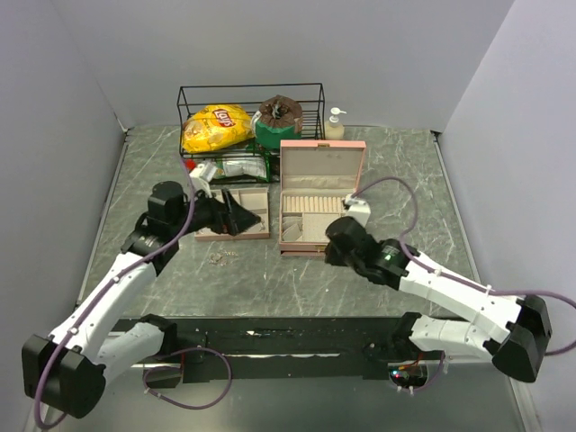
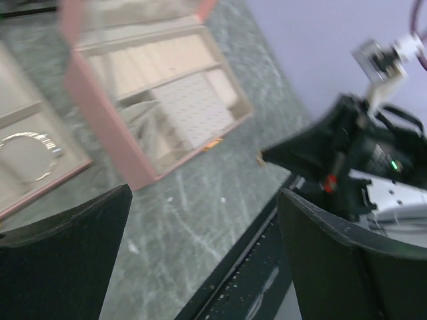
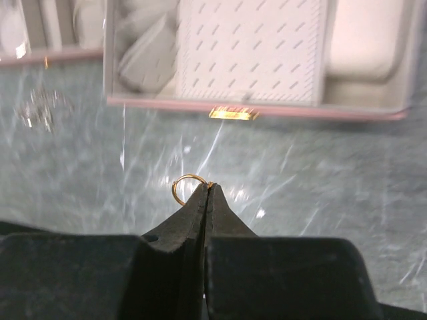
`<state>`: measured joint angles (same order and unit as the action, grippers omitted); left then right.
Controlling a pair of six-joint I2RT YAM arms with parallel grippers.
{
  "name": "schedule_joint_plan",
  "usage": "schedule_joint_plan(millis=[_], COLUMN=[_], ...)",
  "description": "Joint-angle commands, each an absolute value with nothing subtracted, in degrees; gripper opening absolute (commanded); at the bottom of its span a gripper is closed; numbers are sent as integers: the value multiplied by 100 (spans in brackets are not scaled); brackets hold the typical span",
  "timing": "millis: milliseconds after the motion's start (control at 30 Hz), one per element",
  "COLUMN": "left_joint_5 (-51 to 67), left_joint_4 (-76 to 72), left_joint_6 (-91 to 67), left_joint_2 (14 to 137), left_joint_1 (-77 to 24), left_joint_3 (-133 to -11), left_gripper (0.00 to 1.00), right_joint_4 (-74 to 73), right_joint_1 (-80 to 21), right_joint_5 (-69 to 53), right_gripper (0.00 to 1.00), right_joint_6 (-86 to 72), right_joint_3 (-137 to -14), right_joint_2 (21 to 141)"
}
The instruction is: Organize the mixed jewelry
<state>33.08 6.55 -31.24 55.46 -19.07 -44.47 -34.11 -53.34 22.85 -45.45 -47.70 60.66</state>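
A small gold ring (image 3: 185,185) is pinched at the very tips of my right gripper (image 3: 207,189), which is shut on it well above the marble table, in front of the open pink box (image 3: 253,110). Seen from above, the right gripper (image 1: 331,249) sits at the box's (image 1: 320,167) near edge. The rest of the mixed jewelry (image 1: 220,258) lies as a small loose pile on the table, blurred at the left in the right wrist view (image 3: 41,111). My left gripper (image 1: 236,216) hovers open and empty over the beige tray (image 1: 258,202). A silver hoop (image 2: 28,143) lies in a tray compartment.
A black wire basket (image 1: 251,89) at the back holds a yellow chip bag (image 1: 216,127) and a green tub (image 1: 278,126). A soap bottle (image 1: 335,125) stands beside it. The right arm (image 2: 347,157) shows close by in the left wrist view.
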Motion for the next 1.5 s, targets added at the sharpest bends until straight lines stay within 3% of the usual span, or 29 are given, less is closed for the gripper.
schedule_joint_plan(millis=[0,333,567,733,1000,1467], left_joint_5=[3577,3569,3463,3384,3068,2962], left_joint_4=[-252,-1204,-1564,-1942,-2012,-1846], left_joint_6=[-3401,-3770,-4271,-4693,-4799,-4913], left_joint_2=[5861,7074,7681,7857,8059,8446], left_joint_1=[-2469,-3532,-3884,-4025,-4148,-4289], left_joint_3=[-4711,-4904,-5018,-4975,-5133,-5423], left_gripper=[96,100,89,74,59,44], right_joint_4=[-3042,-2373,-2118,-1960,-1819,-1723], right_joint_1=[-4782,-4562,-4562,-4553,-4562,-4553], right_joint_5=[1882,1758,1723,1758,1626,1608], right_gripper=[0,0,0,0,0,1], right_joint_6=[-4246,-4324,-4544,-4649,-4632,-4606], right_joint_3=[-4931,-5028,-4782,-4615,-4535,-4456], right_joint_2=[5827,5959,5766,5538,5493,5440])
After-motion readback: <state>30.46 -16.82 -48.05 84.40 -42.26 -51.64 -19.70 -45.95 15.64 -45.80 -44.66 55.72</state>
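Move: Pinched in the right hand's closed tips, the gold ring sits about 1 cm left of that hand point and lies some 19 cm right, 5 cm back and 9 cm below the open left hand. From the left hand, the pink jewelry box is about 20 cm right, 7 ahead and 20 below; the divided tray about 8 ahead, 3 left and 22 below. The box stands some 12 cm ahead of the right hand, 1 left and 10 below. Sweeping about 16 cm to the right and sinking some 4 cm, the left hand reaches for the gold ring, swinging clockwise and tipping down while its wide fingers close roughly halfway around it. The right hand keeps its pinch, rises 4 to 5 cm with about 3 cm forward, rolls some 15 degrees left side up, then holds the ring out steadily. ##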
